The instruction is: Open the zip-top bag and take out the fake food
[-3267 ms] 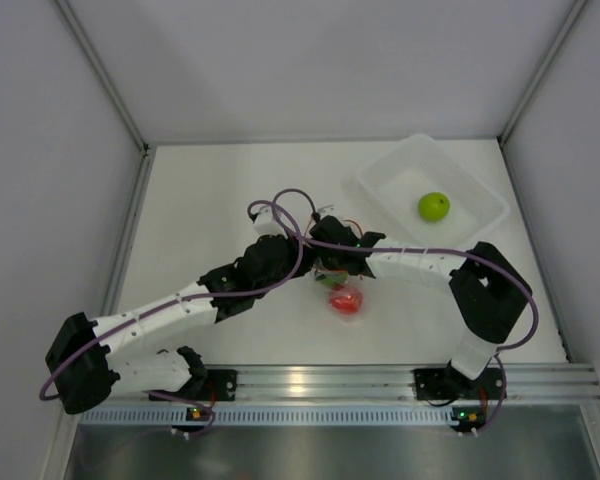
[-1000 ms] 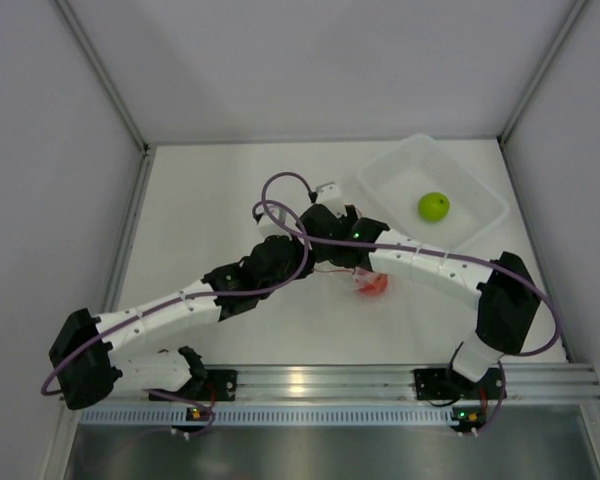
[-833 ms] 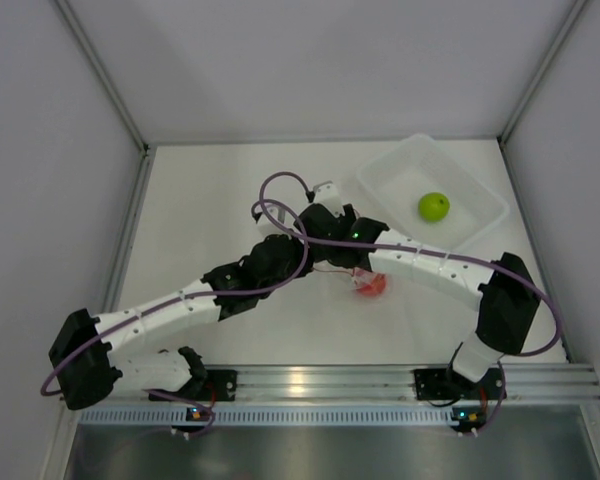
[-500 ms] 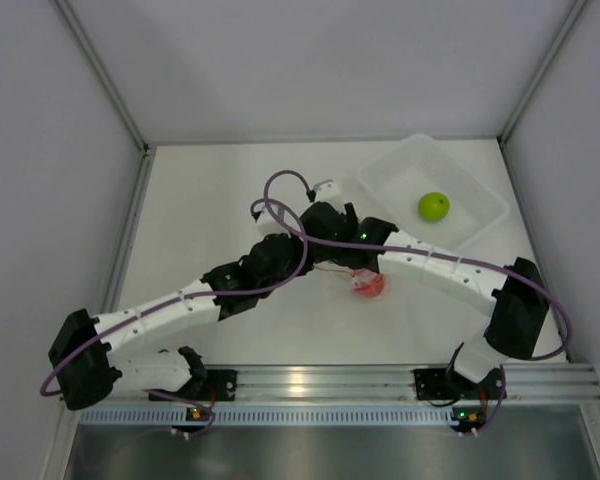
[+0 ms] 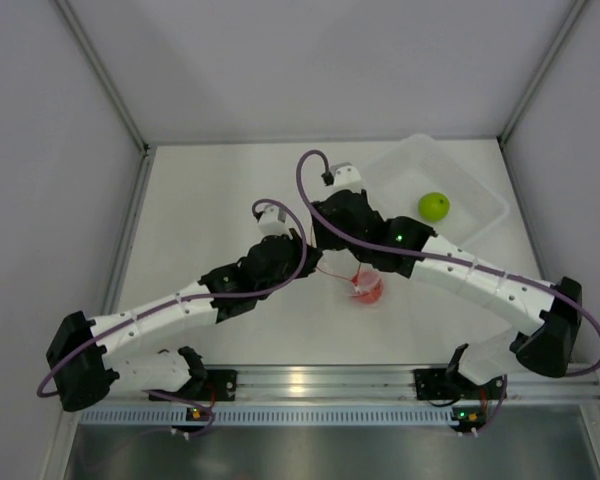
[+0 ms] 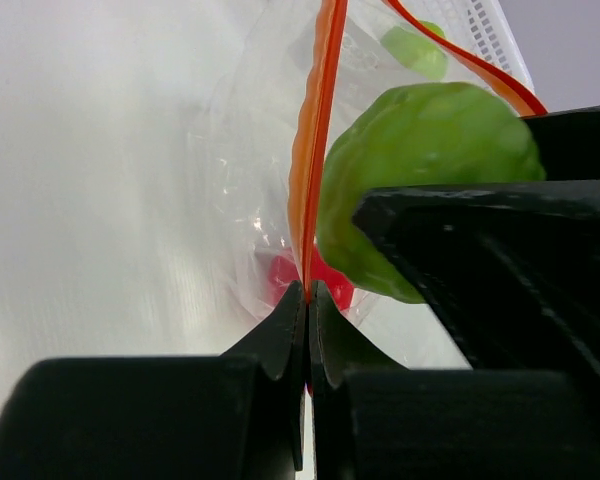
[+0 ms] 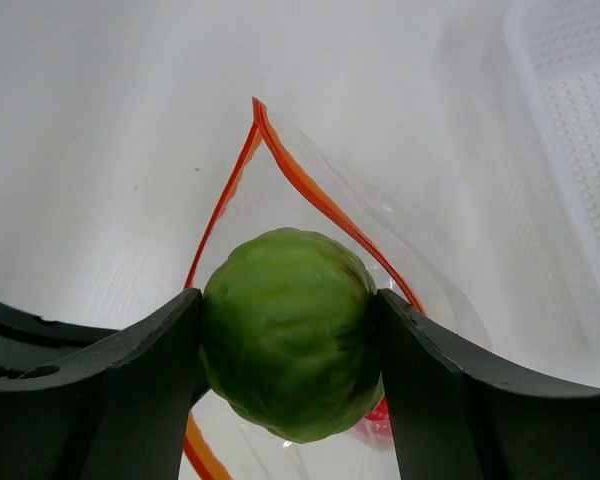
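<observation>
The clear zip-top bag (image 5: 352,282) lies mid-table with its mouth open. My left gripper (image 6: 308,290) is shut on its red-orange zip strip (image 6: 316,150) and sits to the left of the bag (image 5: 310,262). My right gripper (image 7: 288,300) is shut on a lime green fake food ball (image 7: 290,350), held just above the open bag mouth (image 7: 310,190). That same ball (image 6: 420,170) shows in the left wrist view. From above, the right wrist (image 5: 342,215) hides it. A red ball (image 5: 368,287) (image 6: 280,277) rests inside the bag. Another green ball (image 5: 433,207) lies in the tub.
A clear rigid tub (image 5: 477,232) stands at the back right, just beyond the right wrist, and its ribbed wall (image 7: 570,120) is close on the right. The enclosure walls rise at the left, back and right. The metal rail with both arm bases (image 5: 300,385) runs along the near edge.
My right gripper has risen and drawn back from the bag with the green ball, and its elbow has swung out right. The left arm has stayed put, but the bag and red ball have shifted a little to the right.
</observation>
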Tool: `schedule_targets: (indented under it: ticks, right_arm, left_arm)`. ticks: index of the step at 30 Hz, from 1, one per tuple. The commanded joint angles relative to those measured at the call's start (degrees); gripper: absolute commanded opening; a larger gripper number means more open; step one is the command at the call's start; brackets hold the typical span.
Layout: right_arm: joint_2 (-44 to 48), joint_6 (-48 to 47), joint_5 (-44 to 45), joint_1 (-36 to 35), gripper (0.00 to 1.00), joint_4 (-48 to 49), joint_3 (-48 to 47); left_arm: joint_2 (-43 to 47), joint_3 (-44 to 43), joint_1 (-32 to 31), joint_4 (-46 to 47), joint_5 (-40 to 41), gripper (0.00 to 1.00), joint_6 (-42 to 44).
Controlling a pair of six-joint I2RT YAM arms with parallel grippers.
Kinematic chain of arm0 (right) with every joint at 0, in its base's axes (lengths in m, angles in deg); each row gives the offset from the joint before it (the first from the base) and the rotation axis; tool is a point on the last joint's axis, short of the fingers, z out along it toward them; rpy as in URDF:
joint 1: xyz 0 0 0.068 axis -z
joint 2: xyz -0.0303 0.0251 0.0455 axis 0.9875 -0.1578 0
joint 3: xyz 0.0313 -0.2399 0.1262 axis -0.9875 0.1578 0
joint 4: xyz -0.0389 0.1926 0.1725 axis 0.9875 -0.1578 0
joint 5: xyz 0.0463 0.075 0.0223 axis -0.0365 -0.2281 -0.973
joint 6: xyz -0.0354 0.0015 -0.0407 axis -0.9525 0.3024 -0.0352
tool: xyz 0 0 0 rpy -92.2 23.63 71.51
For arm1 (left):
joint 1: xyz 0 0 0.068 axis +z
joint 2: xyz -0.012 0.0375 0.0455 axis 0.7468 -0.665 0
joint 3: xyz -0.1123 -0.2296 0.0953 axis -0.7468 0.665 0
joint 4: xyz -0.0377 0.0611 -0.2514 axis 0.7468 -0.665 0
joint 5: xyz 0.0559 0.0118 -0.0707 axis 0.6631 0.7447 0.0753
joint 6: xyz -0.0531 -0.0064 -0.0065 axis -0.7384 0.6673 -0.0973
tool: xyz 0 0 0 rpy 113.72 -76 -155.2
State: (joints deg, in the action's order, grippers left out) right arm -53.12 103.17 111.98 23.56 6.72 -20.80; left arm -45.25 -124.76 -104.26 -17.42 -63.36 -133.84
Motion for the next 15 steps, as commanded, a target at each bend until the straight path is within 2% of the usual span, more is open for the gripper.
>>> schedule_targets:
  ticks: [1, 10, 15]
  right_arm:
    - [3.9, -0.1, -2.4, -0.5, 0.19, 5.1, 0.0]
    - [8.3, 0.1, -7.2, -0.4, 0.19, 6.3, 0.7]
    - [11.1, 0.2, -12.7, -0.3, 0.19, 7.5, 0.5]
  left_arm:
    - [0.2, -0.9, -0.1, 1.3, -0.2, 0.0, -0.1]
    - [0.2, -0.9, 0.0, 1.3, 1.5, 0.0, -0.6]
    - [-0.3, -0.7, -0.1, 1.3, 2.6, 0.0, -1.0]
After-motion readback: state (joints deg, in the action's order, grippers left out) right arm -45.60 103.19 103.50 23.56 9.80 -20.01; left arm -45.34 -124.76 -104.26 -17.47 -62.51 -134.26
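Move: Just at the bag's mouth, the right hand already holds the green fake pepper; the white bin it is meant for lies about 22 cm ahead, 25 cm to the right and 20 cm below. The green apple in the bin is some 18 cm ahead, 25 cm right and 19 cm down, and the red tomato inside the bag about 5 cm right, 1 cm back and 18 cm down. From the left hand, the bin is roughly 25 cm ahead, 30 cm right and 17 cm below. Lifting the green pepper up out of the bag's mouth by about 5 cm, the right hand also draws back some 2 cm, keeping its grip while it rolls left side up by about 10 degrees and swings slightly counter-clockwise. The left hand stays practically still, its shut fingers still pinching the zip edge so the bag is held back. ##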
